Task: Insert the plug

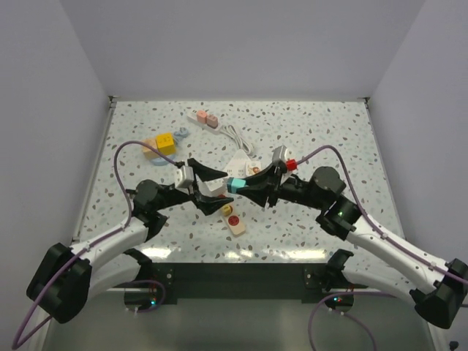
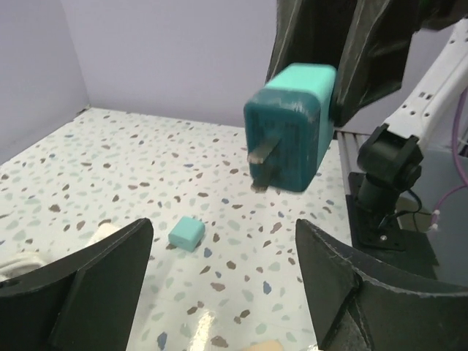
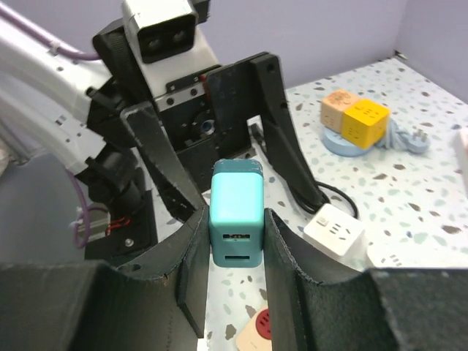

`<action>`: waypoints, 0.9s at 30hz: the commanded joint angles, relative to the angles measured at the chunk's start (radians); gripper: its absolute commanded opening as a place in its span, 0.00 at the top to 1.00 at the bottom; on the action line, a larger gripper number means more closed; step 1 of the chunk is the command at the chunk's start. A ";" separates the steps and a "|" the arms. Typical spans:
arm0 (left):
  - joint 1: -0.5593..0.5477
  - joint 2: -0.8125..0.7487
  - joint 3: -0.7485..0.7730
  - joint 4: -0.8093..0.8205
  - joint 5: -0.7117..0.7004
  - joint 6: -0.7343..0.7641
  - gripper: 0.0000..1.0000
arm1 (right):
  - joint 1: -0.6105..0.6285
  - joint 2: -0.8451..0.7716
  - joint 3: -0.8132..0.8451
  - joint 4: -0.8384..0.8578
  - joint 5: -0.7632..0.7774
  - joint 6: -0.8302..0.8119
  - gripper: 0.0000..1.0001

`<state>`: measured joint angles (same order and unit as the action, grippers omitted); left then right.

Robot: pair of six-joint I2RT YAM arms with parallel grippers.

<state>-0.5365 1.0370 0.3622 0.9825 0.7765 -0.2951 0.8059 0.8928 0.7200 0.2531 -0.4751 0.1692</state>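
Observation:
A teal plug [image 3: 236, 212] with two metal prongs is clamped between the fingers of my right gripper [image 3: 235, 219], held above the table. In the top view the plug [image 1: 236, 184] sits mid-table, and the right gripper [image 1: 246, 185] faces my left gripper [image 1: 219, 191]. The left gripper [image 2: 223, 234] is open and empty, its jaws spread wide. The plug [image 2: 292, 128] hangs just ahead of it and above it, prongs pointing toward it. A beige power strip with a red socket [image 1: 234, 219] lies on the table below both grippers, and also shows in the right wrist view [image 3: 256, 333].
A white socket cube [image 3: 335, 228] with a black cable lies beside the left gripper. A small teal cube [image 2: 186, 234] lies on the table. Yellow and peach cubes [image 1: 164, 142] sit on a blue disc at back left. A white strip with pink cubes [image 1: 205, 118] lies at the back.

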 commanded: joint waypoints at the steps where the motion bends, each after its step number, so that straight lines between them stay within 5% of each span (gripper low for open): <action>1: 0.010 -0.041 -0.008 -0.106 -0.077 0.108 0.16 | 0.003 -0.038 0.110 -0.206 0.134 -0.046 1.00; 11: 0.050 -0.088 0.020 -0.363 -0.501 0.165 0.13 | 0.003 0.121 0.308 -0.639 0.260 0.029 1.00; 18: 0.076 0.060 0.064 -0.389 -0.612 0.149 0.13 | 0.007 0.328 0.383 -0.790 0.248 0.081 1.00; 27: 0.084 0.133 0.073 -0.367 -0.553 0.166 0.13 | 0.071 0.552 0.553 -0.966 0.286 0.107 1.00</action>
<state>-0.4591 1.1606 0.3912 0.5999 0.2066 -0.1585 0.8425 1.4117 1.1862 -0.6327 -0.2153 0.2501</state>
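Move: Below the right hand and its teal plug, the cream strip's free near red socket lies about 5 cm ahead, 3 cm left and 26 cm down. The strip's yellow plug is 7 cm ahead and 5 cm left of that hand. For the empty left hand, the white cube socket at the strip's far end is some 14 cm ahead, 4 cm left and 19 cm down; the yellow plug is 4 cm ahead of it and level sideways. Rising a couple of centimetres first, the right hand then sinks to end about 15 cm lower and slightly forward, tipping its fingers from level to steeply down and keeping its grip on the teal plug above the strip's near socket. The left hand, fingers still wide open, withdraws from the plug forward, down and left towards the white cube socket, swinging from pointing right to pointing forward-right. ##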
